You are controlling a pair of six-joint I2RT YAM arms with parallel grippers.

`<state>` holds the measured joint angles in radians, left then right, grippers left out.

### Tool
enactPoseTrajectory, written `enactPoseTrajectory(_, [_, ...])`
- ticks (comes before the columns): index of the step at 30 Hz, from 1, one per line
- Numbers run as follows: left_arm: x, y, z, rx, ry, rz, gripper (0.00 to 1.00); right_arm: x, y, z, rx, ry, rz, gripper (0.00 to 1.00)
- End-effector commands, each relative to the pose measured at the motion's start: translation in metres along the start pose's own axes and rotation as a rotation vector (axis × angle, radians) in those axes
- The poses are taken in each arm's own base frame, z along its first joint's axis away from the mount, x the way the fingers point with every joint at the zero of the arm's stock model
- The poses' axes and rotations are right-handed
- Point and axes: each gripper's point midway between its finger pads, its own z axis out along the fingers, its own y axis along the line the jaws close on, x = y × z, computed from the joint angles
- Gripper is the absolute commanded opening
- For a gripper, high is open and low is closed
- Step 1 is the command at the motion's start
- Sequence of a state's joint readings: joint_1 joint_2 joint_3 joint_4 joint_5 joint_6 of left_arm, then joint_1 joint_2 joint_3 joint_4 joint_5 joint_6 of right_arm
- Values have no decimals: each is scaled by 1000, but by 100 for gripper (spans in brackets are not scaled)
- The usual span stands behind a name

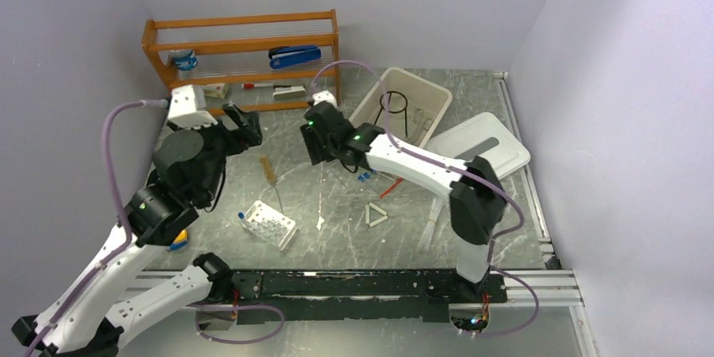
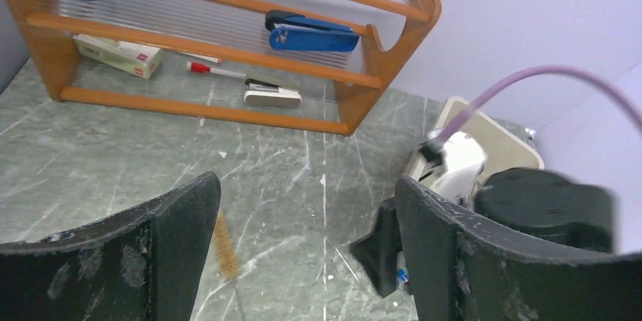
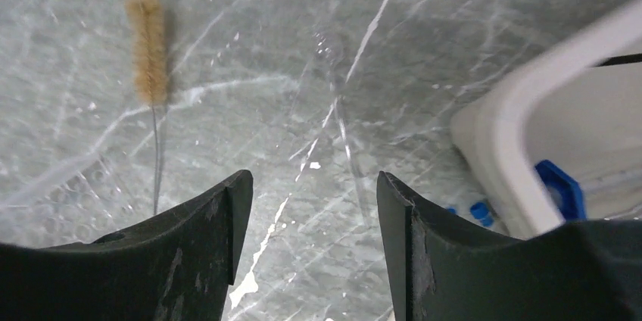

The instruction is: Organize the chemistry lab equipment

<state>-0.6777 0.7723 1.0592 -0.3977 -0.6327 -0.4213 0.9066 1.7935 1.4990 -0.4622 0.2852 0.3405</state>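
Note:
My left gripper (image 1: 250,128) (image 2: 306,185) hangs open over bare table in front of the shelf, nothing between its fingers. My right gripper (image 1: 313,148) (image 3: 312,179) is open too, low over the table left of the white bin (image 1: 438,96) (image 3: 500,132). A thin clear tube (image 3: 347,147) lies faintly just ahead of its fingertips. The bristle brush (image 1: 269,173) (image 2: 225,249) (image 3: 148,48) lies between the arms. Blue-capped vials (image 1: 364,176) (image 3: 479,211), the red-bulb pipette (image 1: 389,189), the white triangle (image 1: 378,215) and the white holed rack (image 1: 269,224) lie nearer. The black wire tripod (image 1: 393,104) sits in the bin.
A wooden shelf (image 1: 244,20) (image 2: 227,109) at the back left holds a blue stapler (image 1: 295,55) (image 2: 314,33) and stationery. The bin's lid (image 1: 484,142) lies to its right. A yellow-and-blue block (image 1: 178,243) sits by the left arm.

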Motion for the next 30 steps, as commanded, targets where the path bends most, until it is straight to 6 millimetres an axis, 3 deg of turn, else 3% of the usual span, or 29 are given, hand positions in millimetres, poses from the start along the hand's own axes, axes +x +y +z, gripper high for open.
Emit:
enactPoseTrajectory(1, [-1,22,-9,-66,-39,-13,88,19,12,22,28,67,-135,64])
enactPoseTrajectory(4, [6,33,-11,-104,-46,-42,88,31,21,46,-11,117,-219,61])
enactPoseTrajectory(8, [4,36,-12,-119,-57,-46,87,46,15,78,40,174,-287,52])
enactPoseTrajectory(11, [7,35,-9,-117,-57,-28,88,52,10,92,78,214,-283,50])
enactPoseTrajectory(21, [11,26,3,-116,-26,12,88,72,-2,117,83,297,-241,50])
enactPoseTrajectory(30, [15,21,5,-91,-9,21,88,85,-2,127,-53,351,-257,40])
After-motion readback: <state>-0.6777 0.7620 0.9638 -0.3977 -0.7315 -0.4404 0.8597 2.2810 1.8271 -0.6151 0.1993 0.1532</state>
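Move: The glass funnel lies on the table almost straight beneath the right hand, about 1 cm ahead and some 15 cm down, stem running back and to the right. From that hand the brush is around 13 cm left and 2 cm back, the blue stirrers 12 cm right and level with it, both at table height; the bin stands 14 cm ahead, 18 cm right and 10 cm below. From the left hand, the funnel is roughly 8 cm ahead, 15 cm right and 35 cm below. Downward by about 13.5 cm, the empty right hand sinks to the glass funnel, veering left at first, then easing forward some 3.5 cm and slightly back right. Its fingers tilt steeper, about 20 degrees in all, and narrow by roughly a third, still open over the stem just behind the bulb. The empty left hand shifts left, then sinks nearly 4 cm. ##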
